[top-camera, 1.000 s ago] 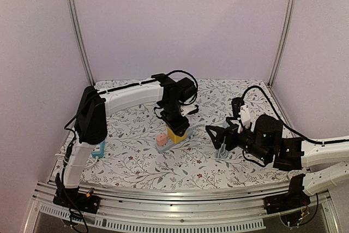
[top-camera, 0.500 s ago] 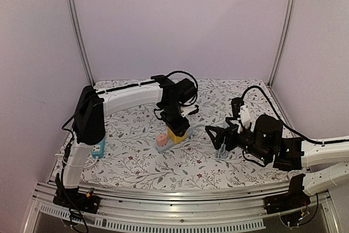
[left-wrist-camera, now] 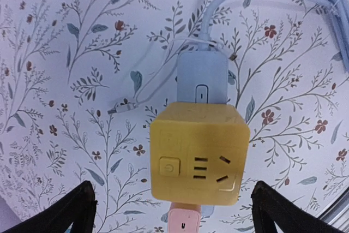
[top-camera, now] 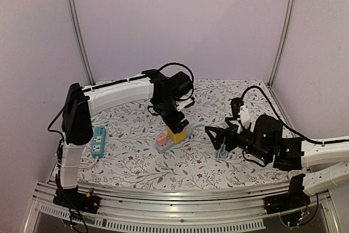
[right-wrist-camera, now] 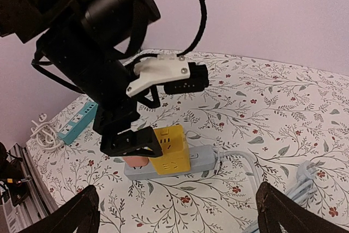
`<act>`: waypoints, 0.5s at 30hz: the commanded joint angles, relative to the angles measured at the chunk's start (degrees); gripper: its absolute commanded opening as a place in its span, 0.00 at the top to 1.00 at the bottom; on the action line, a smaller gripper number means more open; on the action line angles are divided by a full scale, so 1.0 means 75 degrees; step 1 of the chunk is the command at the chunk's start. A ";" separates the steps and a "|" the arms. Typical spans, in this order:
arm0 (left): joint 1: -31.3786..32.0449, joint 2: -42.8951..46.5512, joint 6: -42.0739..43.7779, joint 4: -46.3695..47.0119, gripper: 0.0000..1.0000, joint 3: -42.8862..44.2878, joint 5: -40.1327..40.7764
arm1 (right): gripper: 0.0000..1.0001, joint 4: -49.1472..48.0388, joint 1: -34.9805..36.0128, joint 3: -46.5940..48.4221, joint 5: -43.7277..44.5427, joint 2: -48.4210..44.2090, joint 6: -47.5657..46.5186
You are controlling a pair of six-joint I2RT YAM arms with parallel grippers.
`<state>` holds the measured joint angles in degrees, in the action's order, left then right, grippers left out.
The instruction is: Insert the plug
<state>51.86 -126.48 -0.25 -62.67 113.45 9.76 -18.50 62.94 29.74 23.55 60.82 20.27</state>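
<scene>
A yellow cube plug (top-camera: 177, 133) (left-wrist-camera: 199, 153) (right-wrist-camera: 170, 149) sits plugged into a grey power strip (top-camera: 173, 139) (left-wrist-camera: 202, 80) (right-wrist-camera: 202, 159) in the middle of the table. A pink plug (top-camera: 161, 139) (left-wrist-camera: 183, 219) (right-wrist-camera: 136, 161) stands in the same strip beside it. My left gripper (top-camera: 177, 123) (left-wrist-camera: 173, 211) is open and empty, hovering straight above the yellow cube with a finger on each side. My right gripper (top-camera: 214, 132) (right-wrist-camera: 177, 214) is open and empty, over the table to the right of the strip.
A teal power strip (top-camera: 98, 141) (right-wrist-camera: 76, 119) lies at the left edge with a white cord. A coil of grey cable (top-camera: 223, 151) (right-wrist-camera: 311, 181) lies under my right gripper. Frame posts and purple walls close in the back and sides.
My left gripper has lifted off the yellow cube and is still above it. The cube stays in the strip. The right arm has not moved.
</scene>
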 commanded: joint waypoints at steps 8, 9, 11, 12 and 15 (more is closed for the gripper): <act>0.0105 0.2378 -0.0512 0.0693 0.00 -0.0244 0.1097 | 0.01 -0.0048 -0.0023 0.0128 -0.0060 -0.0074 -0.0055; 0.0116 0.2528 -0.0599 0.0769 0.01 -0.0279 0.1136 | 0.01 -0.0026 -0.0017 0.0125 -0.0042 -0.0088 -0.0055; 0.0165 0.2831 -0.0798 0.0923 0.00 -0.0362 0.1264 | 0.01 0.0041 -0.0016 0.0126 -0.0024 -0.0148 -0.0057; 0.0185 0.2972 -0.0983 0.0982 0.00 -0.0425 0.1312 | 0.01 0.0051 -0.0017 0.0119 -0.0017 -0.0179 -0.0055; 0.0140 0.3487 -0.1898 0.1214 0.00 -0.0979 0.1486 | 0.01 0.0028 -0.0021 0.0034 0.0075 -0.0305 -0.0037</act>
<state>52.23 -104.53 -6.26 -56.36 110.65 17.96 -18.41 62.94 29.74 23.40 60.40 20.25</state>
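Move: My open left hand hangs just above the yellow plug I have let go of: the plug's middle is about 5 cm below it, 1 cm back and 1 cm to the right. The pink plug sits about 4 cm back and 4 cm left of this hand, and the grey cable bundle some 17 cm to its right and 4 cm back, both lower down. From my right hand, the yellow plug lies roughly 11 cm ahead, 13 cm left and 15 cm below. I pull my left hand away from the seated yellow plug, rising fast and nearly straight up by about 18 cm and easing off towards the end, with a small late drift left. As it climbs, my wrist tilts so the fingertips swing out forward and to the right, nearly 30 degrees in all; the fingers stay wide open and empty. ##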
